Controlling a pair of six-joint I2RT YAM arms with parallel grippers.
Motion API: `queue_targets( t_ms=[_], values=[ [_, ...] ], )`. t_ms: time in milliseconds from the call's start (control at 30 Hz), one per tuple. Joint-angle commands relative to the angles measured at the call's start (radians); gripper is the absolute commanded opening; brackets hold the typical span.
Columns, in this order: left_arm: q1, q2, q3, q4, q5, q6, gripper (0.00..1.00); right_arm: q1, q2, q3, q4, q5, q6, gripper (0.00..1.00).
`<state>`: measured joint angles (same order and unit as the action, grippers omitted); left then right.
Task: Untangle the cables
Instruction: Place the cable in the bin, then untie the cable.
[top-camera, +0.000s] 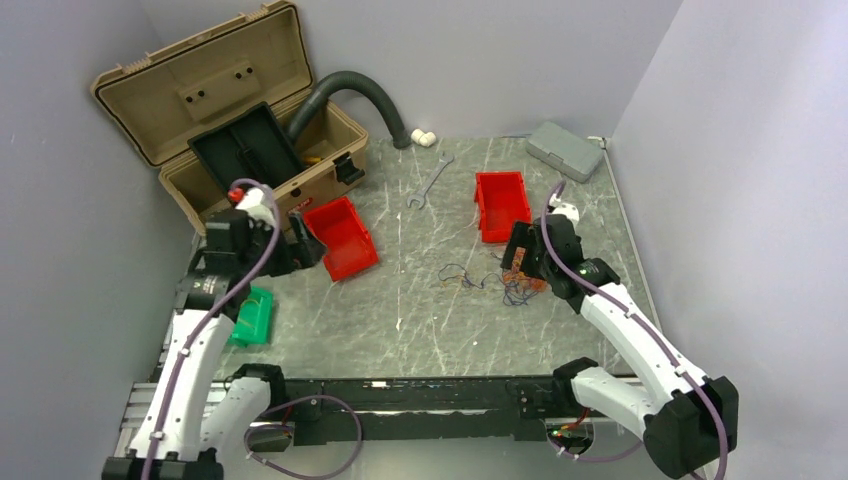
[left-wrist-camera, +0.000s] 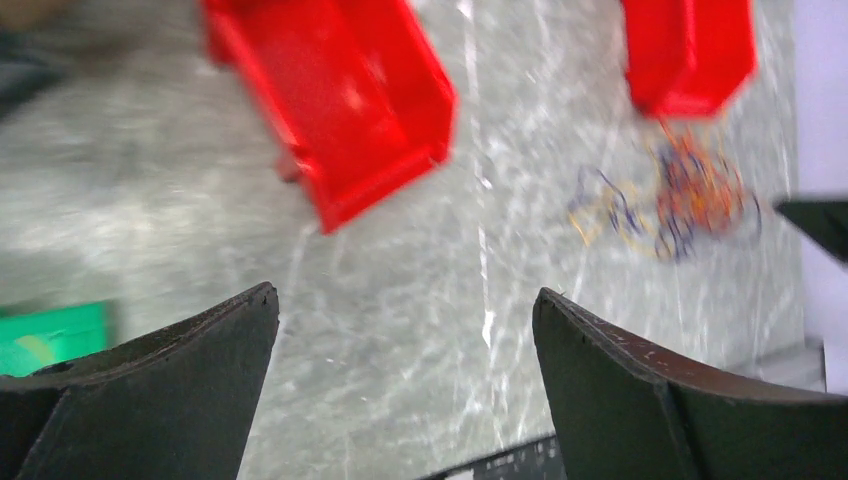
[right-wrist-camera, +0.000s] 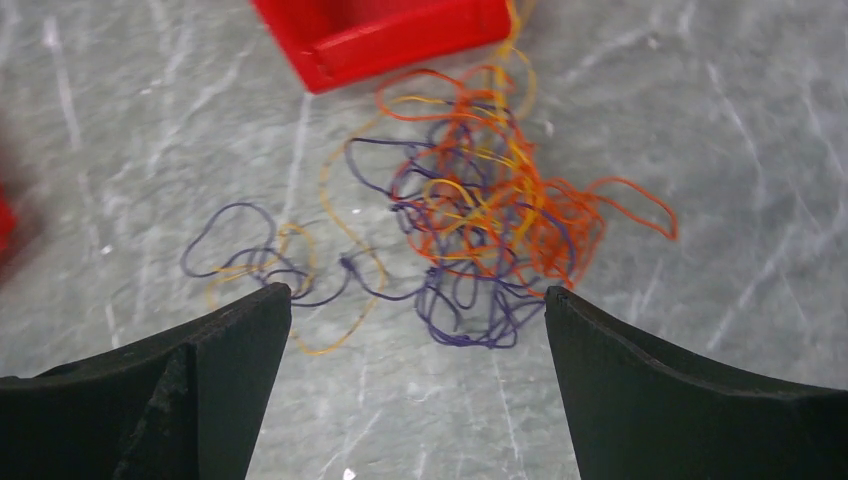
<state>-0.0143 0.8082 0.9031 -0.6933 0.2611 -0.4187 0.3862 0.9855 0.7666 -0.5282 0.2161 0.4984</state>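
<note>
The cables (top-camera: 487, 279) lie as a loose tangle of thin orange, yellow and dark purple strands on the grey marble table, just in front of the right red bin (top-camera: 502, 205). My right gripper (right-wrist-camera: 418, 295) hovers open right over the near edge of the cables (right-wrist-camera: 470, 215), nothing between its fingers; a purple and yellow loop trails off to the left. My left gripper (left-wrist-camera: 405, 300) stands open and empty over bare table near the left red bin (left-wrist-camera: 335, 95), with the cables (left-wrist-camera: 680, 200) far off to its right.
An open tan toolbox (top-camera: 215, 120) with a grey corrugated hose (top-camera: 350, 95) stands at the back left. A wrench (top-camera: 430, 180) and a grey case (top-camera: 565, 150) lie farther back. A green box (top-camera: 252, 315) sits by the left arm. Walls close in on both sides.
</note>
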Motion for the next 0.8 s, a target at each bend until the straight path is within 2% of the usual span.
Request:
queue_targets(
  t_ms=[0,167,333,400,433,467,500,567,667,767],
  values=[
    [-0.161,-0.018,-0.049,0.140,0.114,0.050,0.99,-0.027,-0.007,-0.048,-0.022,0.147,0.108,0.99],
    [-0.338,0.033,-0.057,0.173,0.097,0.094,0.99,-0.042,0.067,-0.067,0.037,0.145,0.138,0.93],
    [-0.436,0.068,-0.097,0.238,0.103,0.079,0.99,-0.044,0.153,-0.064,0.073,0.170,0.182,0.84],
    [-0.457,0.068,-0.118,0.274,0.130,0.062,0.99,-0.044,0.167,-0.071,0.091,0.164,0.188,0.73],
    [-0.466,0.070,-0.124,0.288,0.137,0.053,0.99,-0.043,0.167,-0.071,0.094,0.162,0.188,0.63],
    [-0.472,0.071,-0.129,0.300,0.144,0.047,1.00,-0.035,0.165,-0.065,0.089,0.151,0.176,0.49],
    [-0.479,0.072,-0.134,0.315,0.154,0.039,0.99,-0.016,0.160,-0.056,0.086,0.155,0.160,0.30],
    [-0.487,0.071,-0.151,0.349,0.175,0.026,0.99,0.045,0.149,-0.027,0.056,0.212,0.145,0.00],
    [-0.489,0.075,-0.172,0.387,0.206,0.031,0.99,0.140,0.143,0.040,0.033,0.168,0.081,0.00],
    [-0.489,0.089,-0.161,0.378,0.233,0.069,1.00,0.234,0.132,0.084,0.070,-0.009,0.026,0.00]
  ],
)
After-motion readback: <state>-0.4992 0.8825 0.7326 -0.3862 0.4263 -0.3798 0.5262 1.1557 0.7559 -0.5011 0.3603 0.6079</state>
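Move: Just below and to the right of the right hand lies the purple cable's part of the tangle, about 3 cm right, level and 7 cm down. The orange clump is some 4 cm right and 1 cm ahead of that hand, the loose purple-yellow loops 9 cm left and 1 cm ahead, the right red bin 16 cm straight ahead. From the left hand the purple cable lies roughly 43 cm right, 1 cm ahead, 15 cm down. Dipping about 6 cm towards the tangle and 3 cm right, its fingertips tilting slightly further down, the open right hand shuts and pinches a purple strand, then draws it some 5 cm left and 2 cm up. Meanwhile the empty left hand, fingers wide, swings about 14 cm right towards the tangle, drawing back 5 cm, sinking slightly and yawing some 35 degrees clockwise. ##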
